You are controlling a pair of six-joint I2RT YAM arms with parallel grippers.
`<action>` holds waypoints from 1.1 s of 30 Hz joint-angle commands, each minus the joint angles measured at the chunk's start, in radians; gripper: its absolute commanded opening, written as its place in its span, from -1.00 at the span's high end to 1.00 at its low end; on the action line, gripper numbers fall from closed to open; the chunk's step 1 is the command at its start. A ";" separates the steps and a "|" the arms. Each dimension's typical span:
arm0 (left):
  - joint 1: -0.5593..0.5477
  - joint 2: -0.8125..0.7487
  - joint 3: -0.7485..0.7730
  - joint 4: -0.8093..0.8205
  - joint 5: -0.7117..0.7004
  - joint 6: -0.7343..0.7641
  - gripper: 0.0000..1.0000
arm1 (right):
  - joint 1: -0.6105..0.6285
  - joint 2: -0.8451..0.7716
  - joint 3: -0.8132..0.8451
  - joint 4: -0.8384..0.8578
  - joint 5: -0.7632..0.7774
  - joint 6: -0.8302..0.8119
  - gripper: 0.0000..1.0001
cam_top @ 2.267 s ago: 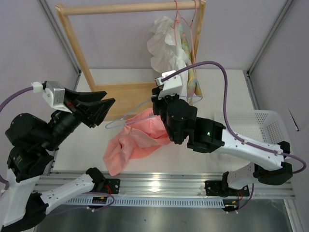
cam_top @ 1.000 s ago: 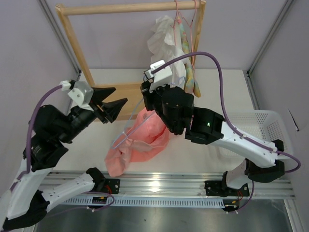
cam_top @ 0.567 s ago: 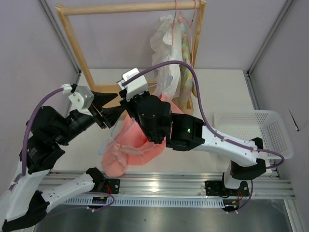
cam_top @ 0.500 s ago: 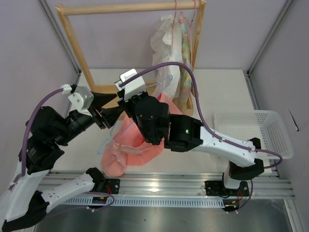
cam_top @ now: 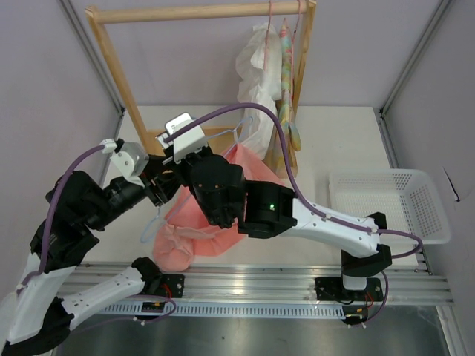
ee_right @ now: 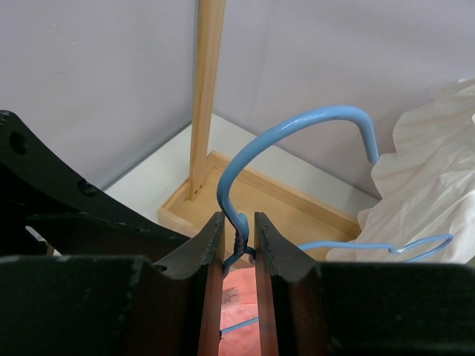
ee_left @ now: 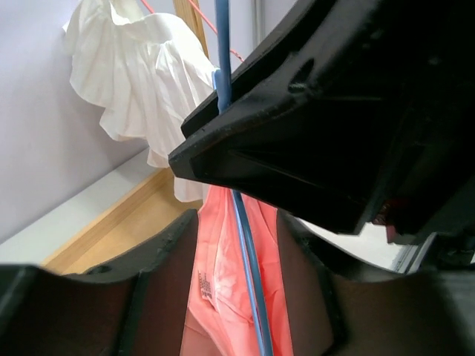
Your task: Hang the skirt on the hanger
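Note:
The salmon-pink skirt (cam_top: 194, 226) hangs bunched from the light-blue wire hanger (cam_top: 238, 134), lifted at the table's left centre. My right gripper (ee_right: 239, 248) is shut on the hanger's (ee_right: 297, 122) twisted neck, hook upward, with the skirt (ee_right: 239, 305) just below its fingers. In the top view the right gripper (cam_top: 194, 152) reaches across to the left, and my left gripper (cam_top: 165, 182) meets it from the left side. The left gripper (ee_left: 234, 276) stands open, with a fold of skirt (ee_left: 217, 285) and a run of hanger wire (ee_left: 251, 285) between its fingers.
A wooden rack (cam_top: 121, 87) stands at the back, with a white ruffled garment (cam_top: 256, 78) and a pastel garment (cam_top: 286, 96) hanging on pink-red hangers (cam_top: 272, 16). A white basket (cam_top: 415, 199) sits at the right. The right forearm crosses the middle of the table.
My right arm has swung left and up, carrying hanger and skirt with it. The left gripper has come in against the skirt, and its jaws have narrowed a little.

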 commanded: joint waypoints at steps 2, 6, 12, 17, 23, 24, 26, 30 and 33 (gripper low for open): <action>-0.003 0.003 -0.008 0.028 -0.033 0.011 0.22 | 0.016 -0.005 0.062 0.066 -0.006 -0.008 1.00; -0.003 0.007 0.000 0.008 -0.040 0.012 0.60 | 0.016 0.003 0.073 0.073 -0.010 -0.007 1.00; -0.003 -0.017 0.001 0.023 -0.048 0.001 1.00 | 0.011 -0.005 0.062 0.063 -0.015 0.016 1.00; -0.003 -0.063 0.024 0.037 -0.025 0.001 1.00 | -0.010 -0.074 -0.036 0.095 0.020 0.060 0.57; -0.003 -0.037 0.067 -0.015 -0.151 -0.014 1.00 | -0.042 -0.206 -0.266 0.161 0.083 0.125 -0.28; -0.003 -0.043 0.070 -0.012 -0.192 -0.020 1.00 | -0.048 -0.247 -0.289 0.166 0.089 0.139 -0.37; -0.003 -0.037 0.082 -0.014 -0.240 -0.032 1.00 | -0.064 -0.295 -0.372 0.183 0.105 0.172 -0.63; -0.003 -0.003 0.119 -0.017 -0.359 -0.051 1.00 | -0.096 -0.413 -0.490 0.209 0.116 0.226 -0.94; -0.003 0.023 0.133 -0.005 -0.434 -0.052 1.00 | -0.114 -0.511 -0.588 0.235 0.103 0.255 -0.99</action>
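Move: The left fingers stand open around the hanger's shoulder wire. Its neck, the aim, lies about 2 cm ahead, 2 cm right and 3 cm above that hand. The right hand still pinches the neck at its fingertips. From the left hand, the skirt hangs roughly 6 cm ahead, 4 cm right and 17 cm below, and the white garment is some 22 cm ahead, 12 cm right and 18 cm lower. Almost in place, the left hand closes its open fingers on the hanger's wire just below the neck while the right keeps its hold. Then the right opens wide, lets go of the neck and draws away about 6 cm to the right and slightly down, tilting some 15 degrees. The left keeps its pinch and eases about 1.5 cm down, drifting left, then forward. ##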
